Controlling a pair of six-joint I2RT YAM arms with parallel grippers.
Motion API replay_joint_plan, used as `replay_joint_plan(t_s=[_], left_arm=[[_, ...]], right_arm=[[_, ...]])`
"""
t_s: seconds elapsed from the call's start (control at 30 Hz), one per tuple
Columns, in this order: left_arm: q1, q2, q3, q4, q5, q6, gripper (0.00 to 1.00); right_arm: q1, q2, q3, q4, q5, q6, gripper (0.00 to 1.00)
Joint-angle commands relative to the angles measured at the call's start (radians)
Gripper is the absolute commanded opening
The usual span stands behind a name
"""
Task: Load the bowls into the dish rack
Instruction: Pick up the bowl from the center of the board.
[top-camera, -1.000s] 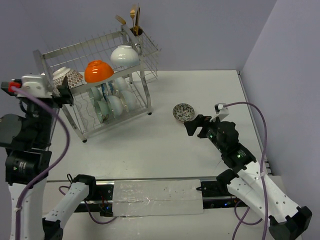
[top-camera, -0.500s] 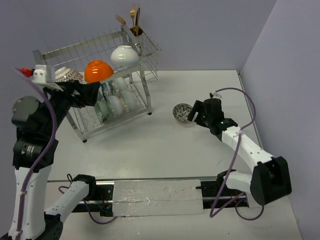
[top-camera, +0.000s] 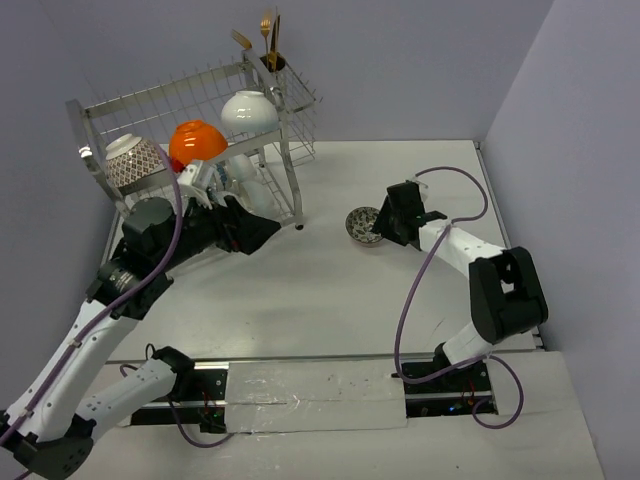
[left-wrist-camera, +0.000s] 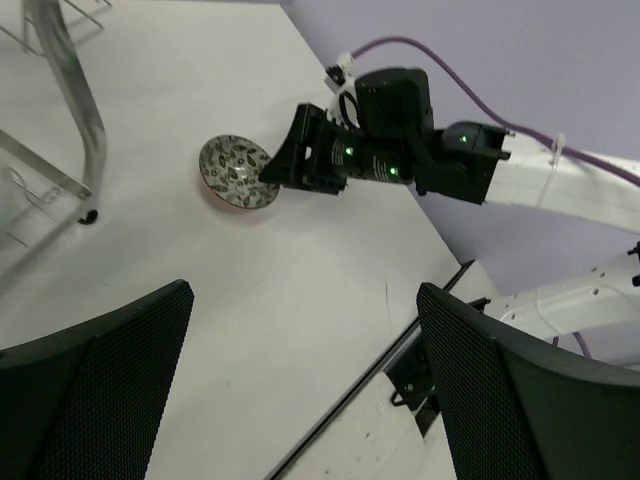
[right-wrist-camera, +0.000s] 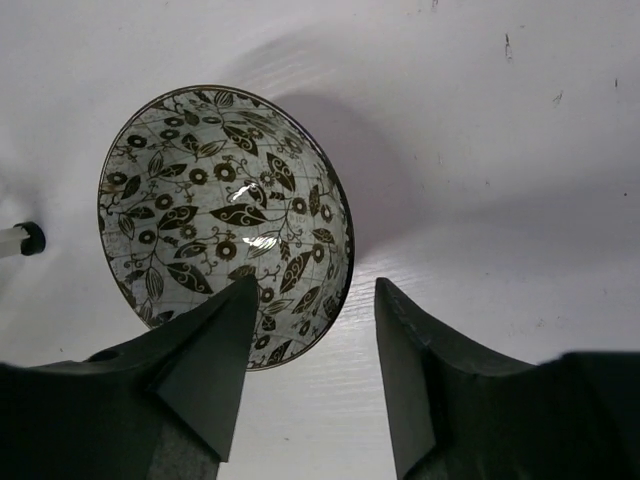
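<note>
One dark leaf-patterned bowl (top-camera: 364, 223) (left-wrist-camera: 235, 172) (right-wrist-camera: 220, 200) sits upright on the white table, right of the dish rack (top-camera: 300, 120). My right gripper (top-camera: 383, 228) (right-wrist-camera: 316, 282) straddles its right rim, one finger over the inside and one outside, with a gap still showing on both sides. Up in the rack's top tier sit an orange bowl (top-camera: 197, 141), a white bowl (top-camera: 250, 110) and a brown-patterned bowl (top-camera: 135, 160); several white bowls (top-camera: 243, 172) fill the lower tier. My left gripper (top-camera: 262, 232) (left-wrist-camera: 303, 295) hangs open and empty before the rack.
Gold cutlery stands in the cup (top-camera: 272, 62) at the rack's back right corner. A rack leg (left-wrist-camera: 75, 100) shows at the upper left of the left wrist view. The side wall runs close along the table's right edge (top-camera: 500, 230).
My right gripper has reached to the bowl and its jaws have narrowed around the rim. The left arm has swung down from the rack's left end to its front.
</note>
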Motion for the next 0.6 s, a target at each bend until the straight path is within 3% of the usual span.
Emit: replay_joint_plan(t_s=[0.0, 0.4, 0.5, 0.57], left_arm=[[-0.083, 0.023, -0.032, 0.064, -0.104, -0.012, 0.99], [-0.312, 0.186, 0.001, 0.032, -0.357, 0.134, 0.99], [-0.332, 0.207, -0.002, 0.036, -0.37, 0.16, 0.99], [-0.344, 0.222, -0.009, 0.036, -0.379, 0.192, 0.99]], right_arm=[[-0.011, 0.014, 0.054, 0.018, 0.042, 0.016, 0.56], [-0.014, 0.086, 0.068, 0.024, 0.051, 0.012, 0.41], [-0.014, 0.095, 0.063, 0.033, 0.058, 0.01, 0.33], [-0.014, 0.081, 0.056, 0.038, 0.061, 0.006, 0.2]])
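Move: Just left of the right hand lies the bowl, its middle about 5 cm to the left, 3 cm ahead and some 4 cm below, with its right rim running under the open fingers. The dish rack's nearest foot stands roughly 17 cm farther left, level with the bowl. From the left hand, high by the rack, the bowl is about 24 cm to the right, 20 cm ahead and 33 cm lower. Sinking about 2.5 cm almost straight down, the right hand brings its half-open fingers astride the bowl's right rim, left finger inside and right finger outside, and closes them to a narrow gap to pinch the wall. The wide-open left hand drops some 8 cm and swings about 6 cm right towards the bowl, rolling its left side up. ##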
